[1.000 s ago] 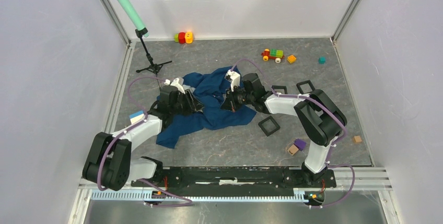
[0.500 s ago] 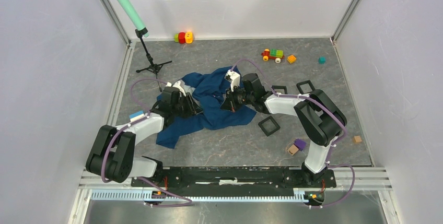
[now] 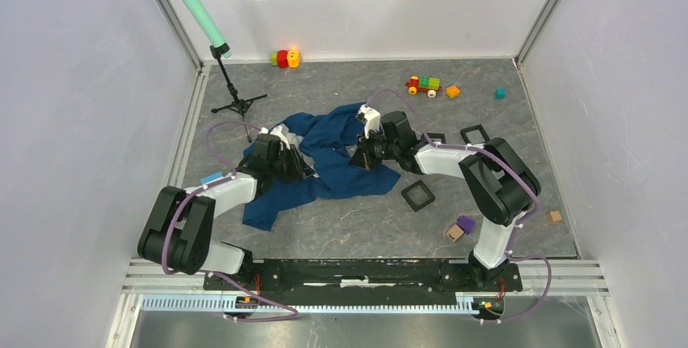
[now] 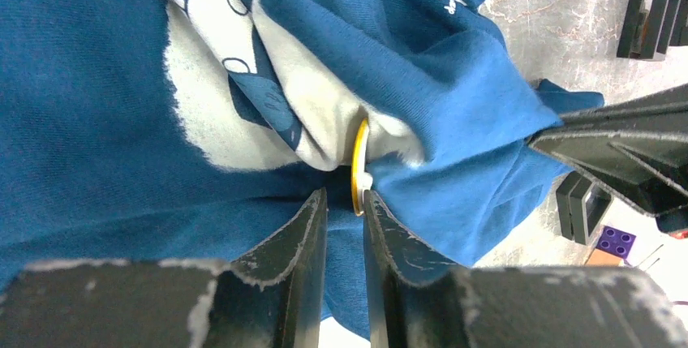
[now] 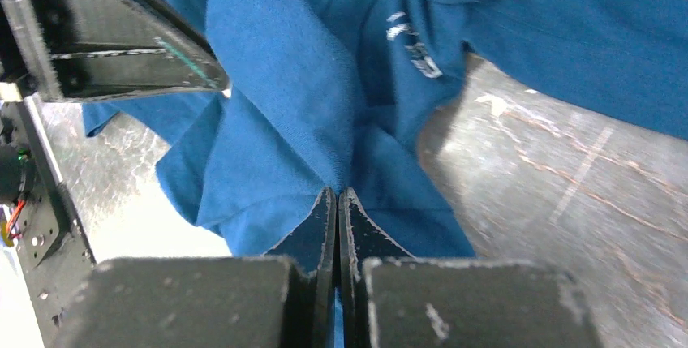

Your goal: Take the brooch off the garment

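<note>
The dark blue garment point(image 3: 333, 153) lies crumpled mid-table between both arms; its white-and-black print shows in the left wrist view point(image 4: 219, 113). A yellow ring-shaped brooch point(image 4: 359, 165) sits edge-on in a fold of the cloth. My left gripper point(image 4: 344, 194) is narrowly open, with its tips at the brooch's lower end; the ring touches the right finger point(image 4: 381, 226), and blue cloth lies in the gap. In the top view it point(image 3: 302, 168) is over the garment's left part. My right gripper point(image 5: 337, 190) is shut on a fold of the garment, at its right side point(image 3: 359, 160).
Black square frames lie right of the garment point(image 3: 418, 195), point(image 3: 475, 134). A mic stand point(image 3: 235, 96) stands at the back left. A toy train point(image 3: 423, 84), small blocks point(image 3: 460, 226) and a red-yellow toy point(image 3: 284, 58) are scattered around.
The left gripper has shifted slightly right over the garment. The right gripper has moved a little up and right with the cloth fold in it.
</note>
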You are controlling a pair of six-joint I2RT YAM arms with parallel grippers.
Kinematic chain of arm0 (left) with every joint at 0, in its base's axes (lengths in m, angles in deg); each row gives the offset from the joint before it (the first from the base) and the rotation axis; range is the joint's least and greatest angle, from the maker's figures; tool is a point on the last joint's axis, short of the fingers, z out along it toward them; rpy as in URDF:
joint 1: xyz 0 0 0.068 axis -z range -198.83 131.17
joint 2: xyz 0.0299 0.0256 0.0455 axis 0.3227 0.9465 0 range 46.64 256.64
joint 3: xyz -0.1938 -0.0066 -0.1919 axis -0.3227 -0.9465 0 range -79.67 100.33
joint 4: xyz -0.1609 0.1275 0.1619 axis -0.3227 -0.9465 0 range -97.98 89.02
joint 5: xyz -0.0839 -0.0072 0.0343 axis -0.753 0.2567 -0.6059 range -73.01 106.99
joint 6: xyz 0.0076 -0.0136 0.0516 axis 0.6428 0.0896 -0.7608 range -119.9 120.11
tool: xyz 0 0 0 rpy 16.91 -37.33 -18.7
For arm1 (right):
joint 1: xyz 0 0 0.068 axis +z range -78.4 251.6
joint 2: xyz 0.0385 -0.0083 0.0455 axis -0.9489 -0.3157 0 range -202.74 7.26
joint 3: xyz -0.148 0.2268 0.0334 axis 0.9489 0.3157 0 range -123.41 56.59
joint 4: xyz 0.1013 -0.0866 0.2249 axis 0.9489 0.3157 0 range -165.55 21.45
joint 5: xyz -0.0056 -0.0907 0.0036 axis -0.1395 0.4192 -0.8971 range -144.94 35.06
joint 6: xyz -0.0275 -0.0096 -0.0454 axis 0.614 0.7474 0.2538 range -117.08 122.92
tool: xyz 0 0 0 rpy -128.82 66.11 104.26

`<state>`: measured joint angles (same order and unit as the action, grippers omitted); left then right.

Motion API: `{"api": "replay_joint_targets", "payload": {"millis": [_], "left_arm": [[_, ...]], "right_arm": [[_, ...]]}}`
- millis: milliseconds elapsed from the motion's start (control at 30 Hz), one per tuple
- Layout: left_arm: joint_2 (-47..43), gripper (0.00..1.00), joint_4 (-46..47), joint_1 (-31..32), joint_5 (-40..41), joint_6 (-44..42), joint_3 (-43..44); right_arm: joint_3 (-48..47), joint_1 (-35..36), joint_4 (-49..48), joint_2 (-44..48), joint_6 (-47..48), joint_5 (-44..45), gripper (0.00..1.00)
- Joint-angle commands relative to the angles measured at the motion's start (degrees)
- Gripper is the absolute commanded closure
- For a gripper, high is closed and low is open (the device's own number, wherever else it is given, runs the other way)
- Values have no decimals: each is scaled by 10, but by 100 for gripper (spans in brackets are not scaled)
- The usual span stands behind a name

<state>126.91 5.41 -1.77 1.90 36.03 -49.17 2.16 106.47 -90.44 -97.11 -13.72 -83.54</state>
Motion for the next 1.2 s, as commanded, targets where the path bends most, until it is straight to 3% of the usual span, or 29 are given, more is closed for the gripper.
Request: {"api": "replay_joint_targets", "payload": {"millis": [0,467,600,700,767,1167], "left_arm": [[9,71,17,-7,9,-32,21],[26,72,43,-7,-49,-42,37],[47,83,57,-7,-70,-34,43],[46,97,65,-7,-66,-31,40],[30,98,63,-7,-47,-35,33],[-108,98,-60,-5,50,-84,33]], "right_arm": [[9,-27,8,-3,-9,21,100],[7,-28,12,-7,-8,18,100],[8,-27,10,-6,-8,16,100],[9,-28,9,-6,-8,12,100],[11,-27,7,-3,-7,12,100],[10,-27,9,54,3,6,72]]}}
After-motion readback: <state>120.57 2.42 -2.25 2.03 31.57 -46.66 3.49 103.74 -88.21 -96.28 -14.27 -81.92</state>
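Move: The brooch stands right at the left hand's half-open fingertips, about 2 cm ahead and 2 cm to the right at the same height. The white patch lies about 5 cm ahead of that hand, 2 cm to its left and some 2 cm lower; the garment fold in the right fingers is about 13 cm to its right, 2 cm farther out and 1 cm higher. From the right hand, the brooch is roughly 11 cm to the left, level fore and aft, and 1 cm lower. Easing forward and to the right by barely 2 cm, the left hand brings its fingers around the brooch's near edge, shuts them on it and then lifts about 4 cm, tipping slightly up. The right hand first draws its pinched fold about 2.5 cm right and a little forward and down, away from the brooch, holds there, then opens its fingers around the fold. ##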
